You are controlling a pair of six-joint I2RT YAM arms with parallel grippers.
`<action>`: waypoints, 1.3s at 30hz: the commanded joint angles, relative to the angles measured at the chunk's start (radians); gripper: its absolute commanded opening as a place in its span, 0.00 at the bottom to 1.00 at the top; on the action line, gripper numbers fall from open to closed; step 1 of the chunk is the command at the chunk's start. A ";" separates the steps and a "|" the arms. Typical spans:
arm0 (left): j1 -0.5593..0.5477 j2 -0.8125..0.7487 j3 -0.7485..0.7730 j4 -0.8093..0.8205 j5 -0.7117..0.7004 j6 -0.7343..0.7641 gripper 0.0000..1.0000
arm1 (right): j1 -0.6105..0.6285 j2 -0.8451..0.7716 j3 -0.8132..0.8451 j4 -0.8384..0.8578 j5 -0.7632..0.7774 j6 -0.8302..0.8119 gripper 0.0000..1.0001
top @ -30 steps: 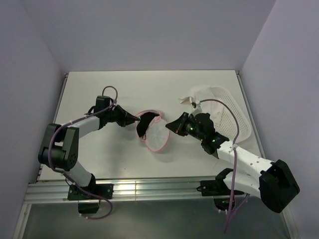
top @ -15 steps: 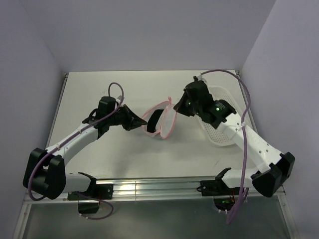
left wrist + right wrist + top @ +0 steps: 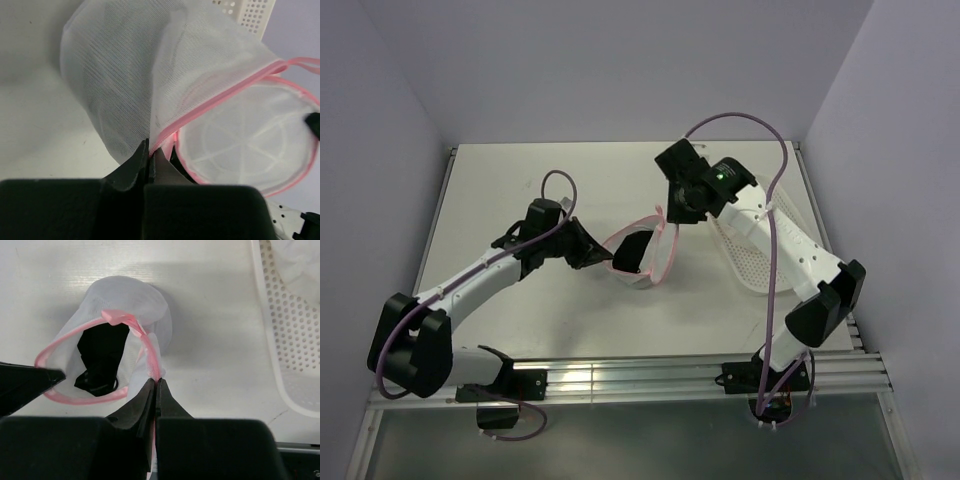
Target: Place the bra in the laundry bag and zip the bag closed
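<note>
The laundry bag [image 3: 655, 262], white mesh with pink zipper trim, hangs stretched between my two grippers just above the table, its mouth open. The black bra [image 3: 632, 252] sits inside it and shows through the opening in the right wrist view [image 3: 102, 357]. My left gripper [image 3: 608, 260] is shut on the pink trim at the bag's left rim [image 3: 150, 148]. My right gripper [image 3: 667, 215] is shut on the trim at the upper right rim [image 3: 157, 381]. The bag's round mesh flap [image 3: 245, 142] hangs from the right jaws.
A white perforated plastic basket [image 3: 760, 262] lies to the right of the bag, partly under my right arm, and its rim shows in the right wrist view [image 3: 280, 340]. Purple walls close in the white table [image 3: 520, 180] on three sides.
My right gripper has risen and swung toward the back, pulling the bag's rim up with it. The bag was already open and now hangs higher. The left gripper shifted slightly right.
</note>
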 commanded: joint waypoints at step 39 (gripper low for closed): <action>0.002 0.134 0.033 0.084 0.050 0.127 0.00 | 0.006 0.440 0.490 0.242 -0.143 0.154 0.37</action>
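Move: The right hand is shut on the raised lid of the laundry bag, whose middle lies some 5 cm back, 2 cm left and 5 cm lower. The bag itself is centred about 9 cm left, 3 cm back and 15 cm below; the black bra inside is about 10 cm left, 3 cm back and 17 cm below. The white basket is roughly 23 cm right, 1 cm ahead and 20 cm down. From the left hand, pinching the near-left rim, the bag lies about 7 cm right, 2 cm ahead and 5 cm below. Down about 5 cm and slightly left and forward, the right hand opens its fingers part way and lets go of the lid, then swings left and forward with a little lift, ending empty beyond the bag's far-left side, some 14 cm left of its start and tilted about 20 degrees, left side up. The left hand sinks some 3 cm early on, keeping its pinch on the rim. ##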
